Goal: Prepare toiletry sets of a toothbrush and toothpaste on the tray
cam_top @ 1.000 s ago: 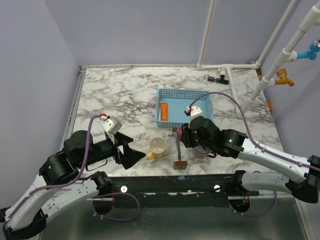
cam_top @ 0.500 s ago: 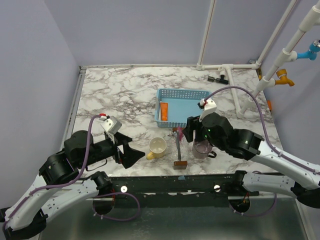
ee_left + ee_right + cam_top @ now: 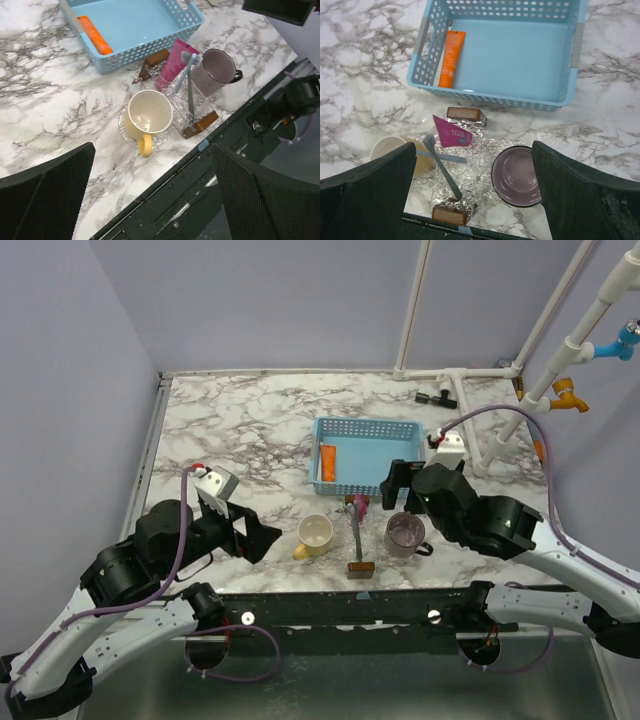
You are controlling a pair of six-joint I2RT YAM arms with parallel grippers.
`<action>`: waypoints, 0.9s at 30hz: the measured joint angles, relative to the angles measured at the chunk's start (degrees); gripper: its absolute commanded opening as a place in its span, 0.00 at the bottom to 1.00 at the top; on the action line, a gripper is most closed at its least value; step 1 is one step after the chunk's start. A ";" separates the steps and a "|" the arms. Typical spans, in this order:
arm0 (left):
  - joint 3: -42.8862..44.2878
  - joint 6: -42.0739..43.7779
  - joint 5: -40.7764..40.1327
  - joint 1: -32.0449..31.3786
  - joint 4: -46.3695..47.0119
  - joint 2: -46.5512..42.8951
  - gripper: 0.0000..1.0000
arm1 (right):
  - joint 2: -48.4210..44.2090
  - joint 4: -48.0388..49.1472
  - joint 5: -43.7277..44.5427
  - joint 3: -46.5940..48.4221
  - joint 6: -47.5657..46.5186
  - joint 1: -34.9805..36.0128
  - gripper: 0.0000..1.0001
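Observation:
A clear tray (image 3: pixel 361 558) with wooden ends stands between two mugs near the front edge. On it lean a pink toothpaste tube (image 3: pixel 451 135) and a grey-blue toothbrush (image 3: pixel 445 172), also seen in the left wrist view as tube (image 3: pixel 175 57) and toothbrush (image 3: pixel 190 95). An orange toothpaste tube (image 3: pixel 451 57) lies in the blue basket (image 3: pixel 490 97). My right gripper (image 3: pixel 472 195) hangs open and empty above the tray (image 3: pixel 475 180). My left gripper (image 3: pixel 152 200) is open and empty, left of the tray over the table's front edge.
A yellow mug (image 3: pixel 315 533) stands left of the tray and a purple mug (image 3: pixel 405 535) right of it. The blue basket (image 3: pixel 365 423) sits just behind them. White pipes (image 3: pixel 470 375) and a black fitting (image 3: pixel 437 397) line the back right.
My right gripper has opened wide and drawn back up and to the right, away from the pink tube, which stays on the tray. The left arm shifted slightly left.

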 measured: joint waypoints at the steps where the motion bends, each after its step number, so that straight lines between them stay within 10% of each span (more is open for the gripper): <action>1: 0.00 -0.26 -1.09 0.00 -0.28 -0.02 0.99 | -0.28 -0.81 1.27 0.09 1.33 0.00 1.00; 27: -9.33 -3.48 -18.05 0.00 2.82 -11.43 0.99 | -12.87 -8.07 11.52 -7.34 13.73 0.00 1.00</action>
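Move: Both hands are empty and open. The pink toothpaste, already standing on the tray, is about 7 cm left of the right hand, 2 cm back and 12 cm below. From that hand the brown mug lies some 8 cm back and 3 cm right, the toothbrushes 7 cm back and 9 cm left, and the basket's middle 12 cm ahead and 5 cm left, all lower. From the left hand the toothpaste is roughly 22 cm right and 10 cm ahead. Away from the finished set and towards its own side, the right hand travels about 7 cm right, turning some 15 degrees clockwise, then stops, fingers wide open and touching nothing. The left hand, also open and empty, swings about 5 cm left and 3 cm forward, sinking slightly and turning nearly 20 degrees counter-clockwise. ##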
